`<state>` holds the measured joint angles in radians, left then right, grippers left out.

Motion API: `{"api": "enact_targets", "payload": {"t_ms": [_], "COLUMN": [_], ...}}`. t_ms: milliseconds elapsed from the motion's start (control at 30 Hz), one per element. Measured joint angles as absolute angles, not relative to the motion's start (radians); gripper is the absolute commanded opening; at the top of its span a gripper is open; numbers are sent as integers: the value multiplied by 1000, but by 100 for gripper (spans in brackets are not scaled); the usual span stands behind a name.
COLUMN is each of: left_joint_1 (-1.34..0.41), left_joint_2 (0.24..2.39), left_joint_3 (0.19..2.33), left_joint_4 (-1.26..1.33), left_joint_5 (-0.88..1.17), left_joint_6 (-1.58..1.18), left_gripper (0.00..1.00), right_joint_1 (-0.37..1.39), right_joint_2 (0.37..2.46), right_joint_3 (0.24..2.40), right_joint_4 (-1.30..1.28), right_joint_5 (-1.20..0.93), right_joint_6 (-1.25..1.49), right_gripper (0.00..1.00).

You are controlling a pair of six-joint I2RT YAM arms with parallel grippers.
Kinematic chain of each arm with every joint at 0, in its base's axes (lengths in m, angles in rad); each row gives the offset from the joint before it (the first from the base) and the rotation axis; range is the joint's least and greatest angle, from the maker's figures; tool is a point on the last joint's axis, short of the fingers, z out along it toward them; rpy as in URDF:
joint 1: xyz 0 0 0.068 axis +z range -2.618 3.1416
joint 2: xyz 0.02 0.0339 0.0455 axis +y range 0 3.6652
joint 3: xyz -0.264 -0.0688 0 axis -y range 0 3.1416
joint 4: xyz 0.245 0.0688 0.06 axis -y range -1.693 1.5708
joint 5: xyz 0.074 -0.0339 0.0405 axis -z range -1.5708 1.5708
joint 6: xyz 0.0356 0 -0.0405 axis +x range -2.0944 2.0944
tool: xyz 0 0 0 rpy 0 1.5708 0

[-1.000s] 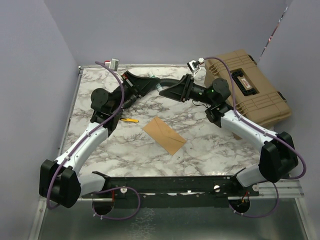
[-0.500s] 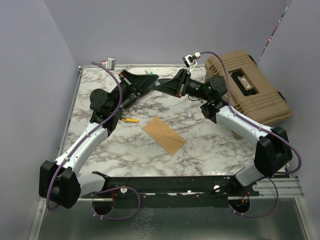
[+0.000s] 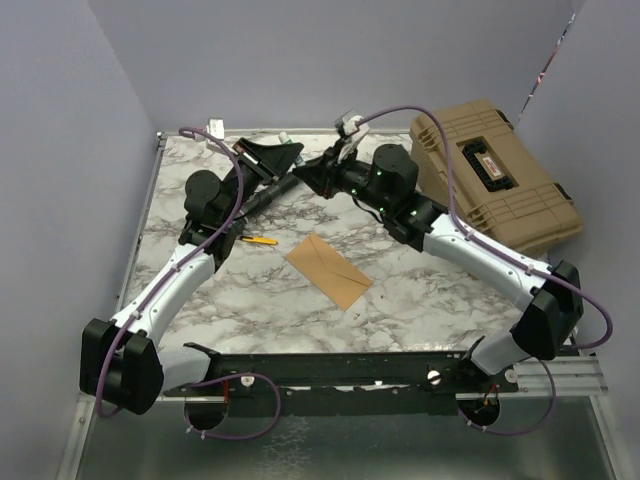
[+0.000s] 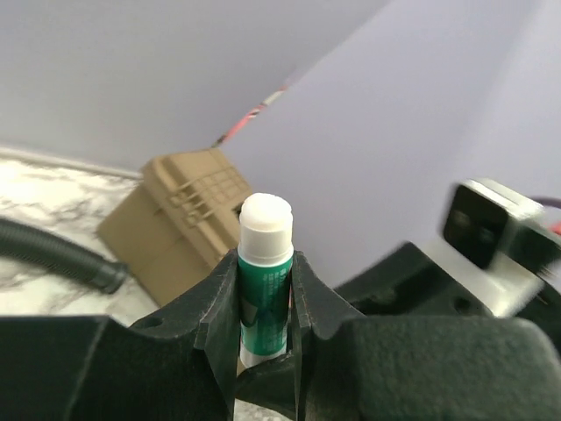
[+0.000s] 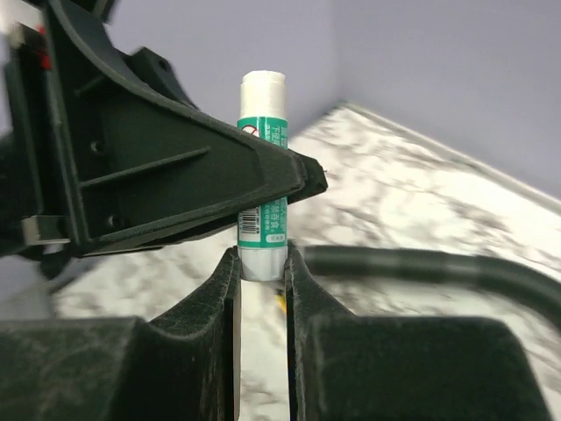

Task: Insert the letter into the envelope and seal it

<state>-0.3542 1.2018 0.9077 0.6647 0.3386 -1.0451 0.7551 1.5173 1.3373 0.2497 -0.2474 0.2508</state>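
Observation:
The brown envelope (image 3: 329,268) lies flat mid-table, and neither gripper is near it. The letter does not show as a separate sheet. High over the far part of the table the two grippers meet on a green glue stick (image 4: 265,285). My left gripper (image 4: 265,267) is shut on its green body, with the white end (image 4: 265,217) sticking out past the fingers. From the opposite side, my right gripper (image 5: 261,260) is shut on the pale lower end of the same glue stick (image 5: 263,167). In the top view the left gripper (image 3: 287,160) and right gripper (image 3: 312,172) touch tip to tip.
A tan hard case (image 3: 497,186) sits at the table's far right. A small yellow pen-like item (image 3: 259,240) lies left of the envelope. A black hose (image 5: 421,263) runs across the marble behind the grippers. The purple walls stand close on three sides.
My right gripper swung left to the left gripper and closed on the glue stick's end. The left gripper kept its grip and moved a short way. The envelope stayed put.

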Motion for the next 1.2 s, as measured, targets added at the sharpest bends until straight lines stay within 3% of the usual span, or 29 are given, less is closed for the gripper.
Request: {"api": "enact_targets", "payload": {"t_ms": [133, 300, 400, 433, 500, 700, 1067, 1133, 1200], "left_joint_1": [-353, -365, -378, -381, -382, -368, -335, -336, -336], "left_joint_2": [1221, 1245, 1246, 1246, 1245, 1245, 1245, 1244, 1244], "left_joint_3": [916, 966, 989, 994, 1009, 1055, 1080, 1092, 1094], "left_joint_4": [518, 307, 226, 214, 186, 191, 394, 435, 500], "left_joint_5": [238, 152, 128, 125, 137, 243, 644, 688, 730], "left_joint_6": [-1013, -982, -968, -964, -947, -867, -821, -833, -867], "left_gripper": [0, 0, 0, 0, 0, 0, 0, 0, 0], "right_joint_1": [830, 873, 877, 877, 852, 747, 592, 593, 593], "right_joint_2": [1575, 1646, 1645, 1641, 1618, 1480, 1266, 1274, 1300], "right_joint_3": [1388, 1435, 1435, 1435, 1423, 1348, 1106, 1074, 1066], "right_joint_4": [146, 60, 25, 17, -13, -50, 315, 385, 464], "right_joint_5": [37, 218, 223, 211, 157, -98, -444, -478, -527], "right_joint_6": [56, -47, -46, -39, -27, 76, 587, 691, 780], "right_gripper": [0, 2, 41, 48, 61, 78, 86, 81, 66]}}
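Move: The right hand's fingers are already shut on the lower white end of the upright glue stick, whose middle lies some 4 cm above that hand and about 1 cm farther ahead; the left hand already grips the stick round its middle, so it sits at its fingertips. Some 38 cm below the right hand, the envelope lies about 7 cm back and 5 cm to the right, and the orange knife about 12 cm to the left, level with it. With the glue stick held between them, both hands swing down about 7–8 cm and forward about 4 cm, tipping their fingertips downward some 20 degrees, before the right fingers open wide and let go of the lower white end. The right hand then draws back, up and to the right away from the stick, rolling back the other way, while the left keeps its grip and also rises about 9 cm, back and a little right, turning clockwise. ##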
